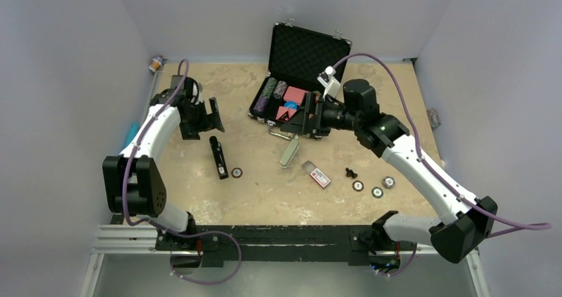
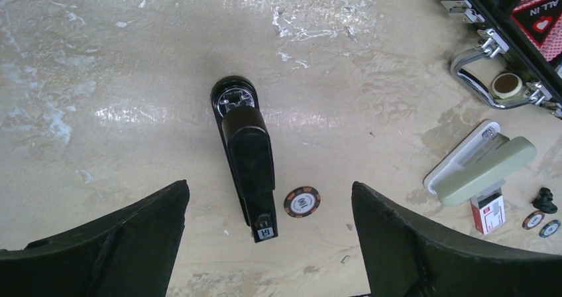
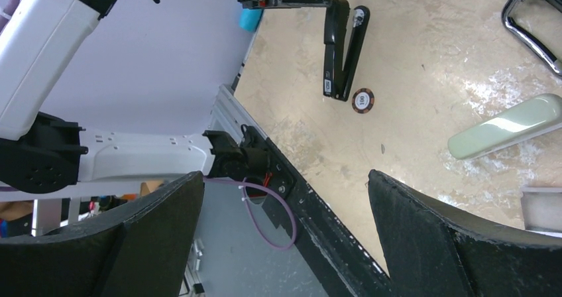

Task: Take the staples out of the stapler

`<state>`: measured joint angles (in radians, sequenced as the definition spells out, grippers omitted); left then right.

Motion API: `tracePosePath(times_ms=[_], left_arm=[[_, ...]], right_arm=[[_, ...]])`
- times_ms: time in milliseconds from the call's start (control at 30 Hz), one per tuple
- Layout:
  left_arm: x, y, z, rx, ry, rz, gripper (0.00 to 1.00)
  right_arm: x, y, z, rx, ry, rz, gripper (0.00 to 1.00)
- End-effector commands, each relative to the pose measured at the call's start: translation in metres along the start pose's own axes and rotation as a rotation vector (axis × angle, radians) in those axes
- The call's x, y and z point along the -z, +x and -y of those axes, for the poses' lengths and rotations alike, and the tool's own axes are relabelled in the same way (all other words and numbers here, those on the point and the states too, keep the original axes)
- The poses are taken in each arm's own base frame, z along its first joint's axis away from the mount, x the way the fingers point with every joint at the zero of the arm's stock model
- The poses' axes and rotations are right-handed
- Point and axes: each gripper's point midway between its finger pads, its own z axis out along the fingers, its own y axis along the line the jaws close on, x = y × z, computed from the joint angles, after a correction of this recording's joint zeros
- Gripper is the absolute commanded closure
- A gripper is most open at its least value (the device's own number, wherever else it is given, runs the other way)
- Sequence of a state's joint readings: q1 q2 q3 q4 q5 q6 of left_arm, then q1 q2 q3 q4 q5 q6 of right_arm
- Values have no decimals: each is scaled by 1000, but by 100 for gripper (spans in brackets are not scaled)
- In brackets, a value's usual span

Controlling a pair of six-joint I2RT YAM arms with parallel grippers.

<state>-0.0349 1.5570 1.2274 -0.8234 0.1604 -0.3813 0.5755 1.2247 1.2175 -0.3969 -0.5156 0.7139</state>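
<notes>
The black stapler [image 1: 217, 156] lies flat on the table, left of centre, with nothing holding it. In the left wrist view the stapler [image 2: 248, 161] lies between and below my open fingers. My left gripper [image 1: 202, 121] hovers open and empty just beyond the stapler's far end, seen again in the left wrist view [image 2: 268, 201]. In the right wrist view the stapler [image 3: 341, 48] shows its top arm spread a little from its base. My right gripper [image 1: 299, 121] is open and empty, in the air near the case front, also in the right wrist view [image 3: 285, 178].
A pale green stapler [image 1: 289, 152] and a small staple box [image 1: 318, 176] lie mid-table. An open black case [image 1: 301, 78] of poker chips stands at the back. Loose chips lie by the black stapler [image 1: 236, 173] and at right [image 1: 377, 192]. A small black piece [image 1: 350, 173] lies nearby.
</notes>
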Motion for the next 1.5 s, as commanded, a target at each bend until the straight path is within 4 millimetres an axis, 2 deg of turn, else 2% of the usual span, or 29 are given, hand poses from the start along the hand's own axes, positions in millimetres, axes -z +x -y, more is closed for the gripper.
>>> tracePosePath(times_ms=[0,300,600,667,800,1000,1267,1467], left_arm=[[35,-15,13,-21,50,96,4],[69,-4,19,-23,88,148,4],[91,14,28,-34,126,178,4],[95,20,34,-52,134,188,1],[99,35,56,-157,136,191,0],[90,52,87,-253,176,162,0],[65,64,130,-393,210,114,1],[41,66,169,-519,197,76,3]], right_arm=[[15,-4,-13,34,-41,46,1],[30,5,-15,22,-44,76,1],[51,23,-8,-28,-27,122,1],[55,28,-3,-48,-12,127,1],[69,30,1,-63,16,182,1],[93,23,-3,-70,14,310,1],[106,20,-10,-26,35,319,1],[114,7,-13,25,70,356,1]])
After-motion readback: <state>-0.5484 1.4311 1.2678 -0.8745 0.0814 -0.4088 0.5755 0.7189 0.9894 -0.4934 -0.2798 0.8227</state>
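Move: The green stapler lies about 27 cm to the left hand's right, 2 cm back and 9 cm below. The black stapler, just set down, is 4 cm back and 3 cm right of that hand; the poker chip is 9 cm back and 9 cm right, the staple box 10 cm back and 37 cm right. From the right hand the green stapler is some 5 cm ahead, 4 cm left and 28 cm below. Open left hand rises, swings about 14 cm right and back towards the green stapler, dipping; right hand withdraws right-back. ##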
